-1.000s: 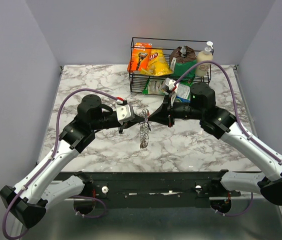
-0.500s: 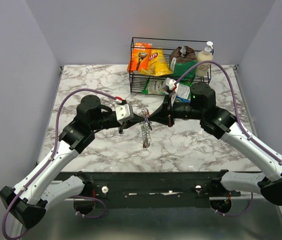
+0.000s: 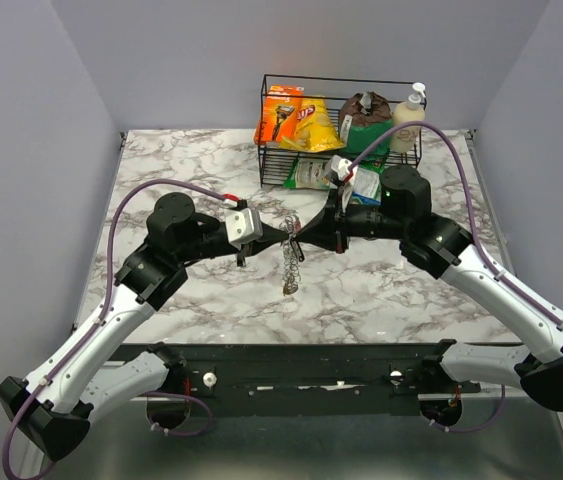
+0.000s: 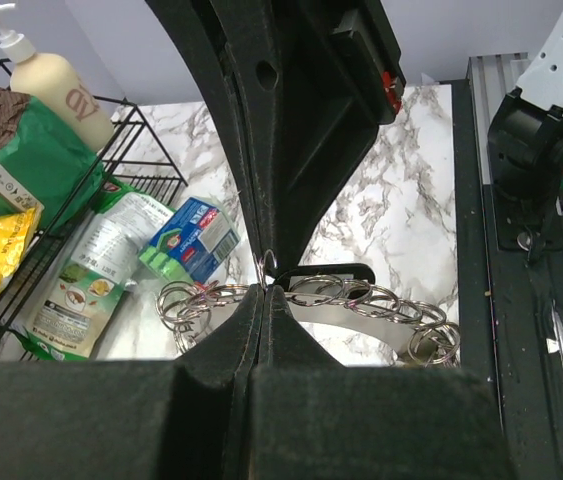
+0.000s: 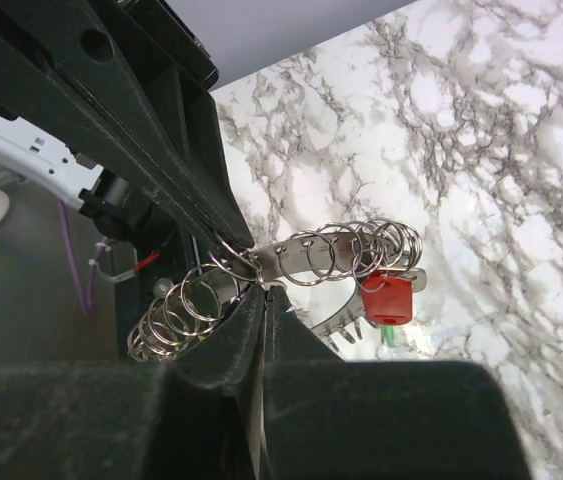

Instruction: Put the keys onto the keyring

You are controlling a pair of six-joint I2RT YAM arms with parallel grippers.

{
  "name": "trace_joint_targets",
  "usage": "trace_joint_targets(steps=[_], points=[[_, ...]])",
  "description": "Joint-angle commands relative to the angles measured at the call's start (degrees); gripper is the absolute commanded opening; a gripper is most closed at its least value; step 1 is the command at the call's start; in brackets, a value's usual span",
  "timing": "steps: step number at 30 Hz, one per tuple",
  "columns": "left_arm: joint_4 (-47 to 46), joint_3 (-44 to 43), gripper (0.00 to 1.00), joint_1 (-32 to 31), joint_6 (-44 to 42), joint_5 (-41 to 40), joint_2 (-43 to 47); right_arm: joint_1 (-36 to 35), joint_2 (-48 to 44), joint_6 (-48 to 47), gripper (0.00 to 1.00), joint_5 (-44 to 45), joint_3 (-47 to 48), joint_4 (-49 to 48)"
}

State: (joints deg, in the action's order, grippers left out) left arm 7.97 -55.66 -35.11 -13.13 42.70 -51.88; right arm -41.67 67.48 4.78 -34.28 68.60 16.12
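The keyring (image 3: pixel 289 262), a string of thin silver rings on a metal strip, hangs above the table's middle between both grippers. My left gripper (image 3: pixel 279 238) is shut on one of its rings (image 4: pixel 268 268), and the other rings (image 4: pixel 361 300) trail off to both sides. From the opposite side, my right gripper (image 3: pixel 302 232) pinches a ring (image 5: pixel 241 262) with its fingers (image 5: pixel 223 340) nearly together. A red-headed key (image 5: pixel 389 298) hangs on the rings, with a toothed silver blade (image 5: pixel 346 322) and a green bit (image 5: pixel 386 342) beside it. Other keys are out of view.
A black wire basket (image 3: pixel 266 130) stands at the table's back, holding snack packs (image 3: pixel 296 118) and a soap bottle (image 3: pixel 411 108). A blue and green packet (image 4: pixel 186 240) lies in front of it. Purple cables (image 3: pixel 161 190) loop over both arms.
The left arm has risen slightly. The hanging keyring has stayed in about the same place. The right arm has stayed put.
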Motion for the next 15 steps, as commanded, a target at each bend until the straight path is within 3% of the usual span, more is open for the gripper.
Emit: trace_joint_targets(steps=[1,2,7,15], points=[[-5.7,-0.2,0.0,-1.0,1.4,4.1,0.9,0.0,-0.3,-0.6,0.2,1.8,-0.4,-0.6],[-6.0,-0.2,0.0,-0.9,1.5,4.2,0.8,0.0,-1.0,-1.1,0.31,1.9,-0.7,-0.6],[-6.4,-0.3,0.0,-1.0,1.5,4.3,0.6,0.0,-4.3,-3.0,0.5,6.0,-2.0,-1.0],[-6.9,-0.3,0.0,-1.0,1.7,5.3,0.4,0.0,-10.3,-9.0,1.0,8.3,-3.6,-0.6]])
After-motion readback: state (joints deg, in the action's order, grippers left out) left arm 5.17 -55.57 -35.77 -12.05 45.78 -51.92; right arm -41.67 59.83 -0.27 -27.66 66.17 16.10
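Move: My right fingertips meet my left ones, still pinching the black key, whose middle is about 2 cm back from the right hand point and 1 cm below. It goes on the keyring that my left hand holds: the big ring's middle is roughly 2 cm back, 1 cm left and 4 cm below. The red key hangs about 3 cm ahead, 1 cm left and 3 cm below. From my left hand, the black key is about 2 cm back, 1 cm right and 1 cm below. I spread my right fingers from nearly shut to almost wide open, letting go of the black key. Then I draw that hand off to the right and up, about 2.5 cm each way, clear of the keyring, rolling it some 10 degrees. My left hand keeps its pinch on the keyring's small ring, easing back and up about 1 cm. ##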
